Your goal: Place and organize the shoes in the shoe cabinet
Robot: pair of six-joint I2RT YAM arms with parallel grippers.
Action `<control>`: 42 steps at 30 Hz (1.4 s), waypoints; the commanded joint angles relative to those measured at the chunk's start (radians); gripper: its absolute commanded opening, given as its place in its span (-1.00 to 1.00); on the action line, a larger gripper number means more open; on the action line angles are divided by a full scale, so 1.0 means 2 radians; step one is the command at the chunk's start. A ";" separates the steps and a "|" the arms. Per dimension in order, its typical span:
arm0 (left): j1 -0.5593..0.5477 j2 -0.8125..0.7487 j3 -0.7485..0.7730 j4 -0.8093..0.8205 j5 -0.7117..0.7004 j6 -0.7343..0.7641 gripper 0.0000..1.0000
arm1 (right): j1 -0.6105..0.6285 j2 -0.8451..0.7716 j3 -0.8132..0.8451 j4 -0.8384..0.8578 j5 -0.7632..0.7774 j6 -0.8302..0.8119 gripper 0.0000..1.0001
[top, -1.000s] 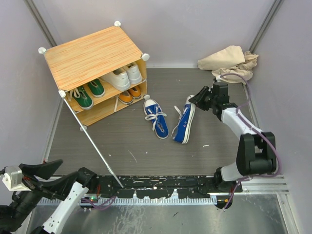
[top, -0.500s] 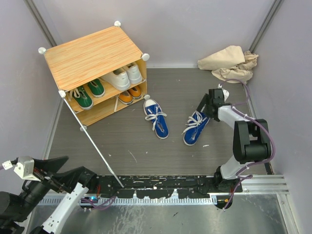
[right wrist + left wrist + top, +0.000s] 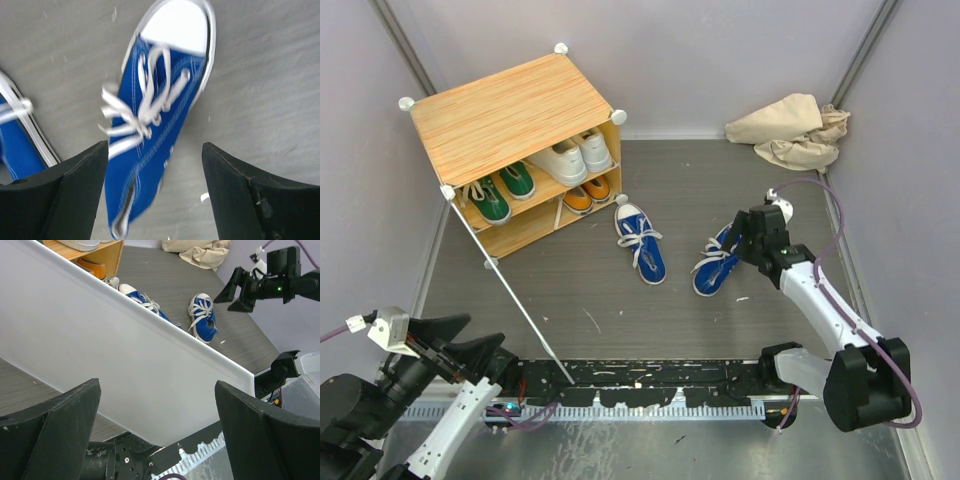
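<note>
The shoe cabinet (image 3: 505,115) stands at the far left with its door (image 3: 510,290) swung open toward me. Green shoes (image 3: 505,190) and white shoes (image 3: 575,155) sit on its upper shelf, orange shoes (image 3: 588,193) below. Two blue shoes lie on the floor, one (image 3: 640,243) near the cabinet and one (image 3: 717,265) further right. My right gripper (image 3: 745,240) is open and empty just above the right blue shoe (image 3: 155,115). My left gripper (image 3: 470,340) is open and empty at the near left, facing the white door panel (image 3: 100,350).
A crumpled beige cloth (image 3: 790,130) lies in the far right corner. The open door runs diagonally from the cabinet to the near rail (image 3: 650,385). Grey walls close in on both sides and at the back.
The right blue shoe, held tilted on its side a second ago, now lies sole-down on the floor. My right gripper has let it go and drawn back toward me. My left arm has shifted slightly.
</note>
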 commanded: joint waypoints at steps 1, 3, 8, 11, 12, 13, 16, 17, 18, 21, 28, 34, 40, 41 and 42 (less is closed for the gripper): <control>-0.001 0.019 0.001 0.038 0.004 -0.001 0.96 | 0.019 -0.044 -0.035 -0.044 -0.039 0.021 0.57; -0.001 0.022 0.004 0.035 0.005 0.000 0.96 | 0.026 -0.055 -0.043 -0.057 -0.045 0.019 0.56; 0.000 0.014 0.004 0.034 -0.002 -0.002 0.96 | 0.029 -0.050 -0.069 -0.046 -0.052 0.015 0.54; -0.001 0.009 0.003 0.033 -0.007 -0.005 0.96 | 0.029 -0.026 -0.078 -0.015 -0.064 0.013 0.53; -0.001 0.011 0.003 0.031 -0.007 -0.005 0.96 | 0.029 -0.017 -0.080 -0.005 -0.066 0.013 0.52; -0.001 0.012 0.005 0.028 -0.007 -0.005 0.96 | 0.029 -0.008 -0.081 0.005 -0.066 0.014 0.52; 0.000 0.017 0.011 0.019 -0.008 0.000 0.96 | 0.029 0.020 -0.084 0.032 -0.066 0.014 0.51; -0.001 0.019 0.014 0.016 -0.009 0.001 0.96 | 0.029 0.029 -0.085 0.039 -0.066 0.015 0.51; 0.000 0.019 0.014 0.015 -0.010 0.002 0.96 | 0.029 0.039 -0.086 0.047 -0.064 0.015 0.51; -0.001 0.016 0.012 0.014 -0.013 0.002 0.96 | 0.029 0.071 -0.092 0.070 -0.054 0.014 0.50; -0.001 0.013 0.011 -0.001 -0.023 0.002 0.96 | 0.030 0.081 -0.087 0.072 -0.042 -0.001 -0.63; -0.001 0.015 0.013 0.004 -0.025 -0.002 0.96 | 0.057 -0.015 -0.025 0.008 -0.012 -0.056 -0.98; 0.000 0.025 0.009 0.016 -0.019 -0.010 0.96 | 0.183 -0.059 0.081 -0.033 0.052 -0.071 -0.98; -0.001 0.025 0.007 0.019 -0.017 -0.013 0.96 | 0.200 -0.053 0.102 -0.038 0.051 -0.076 -0.98; -0.001 0.024 0.004 0.022 -0.015 -0.015 0.96 | 0.222 -0.044 0.120 -0.041 0.039 -0.080 -0.98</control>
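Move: The blue shoe that I go for lies flat on the floor under my right hand: its middle is about 5 cm to the left, 2 cm back and some 11 cm below. Its mate lies roughly 17 cm farther left and 4 cm farther out. The orange shoes in the cabinet's lower level are about 34 cm left and 13 cm ahead of my right hand. From my left hand, the shoe I go for is some 26 cm ahead, 46 cm right and 31 cm below. My right hand, open, sinks back and a little left over the blue shoe, then goes down and slightly forward with the fingers tipping about 10 to 15 degrees steeper, and closes to pinch the upper beside the shoe's opening, just behind the lace knot. Holding on, I lift about 10 cm, swinging left and turning counter-clockwise as I rise. ##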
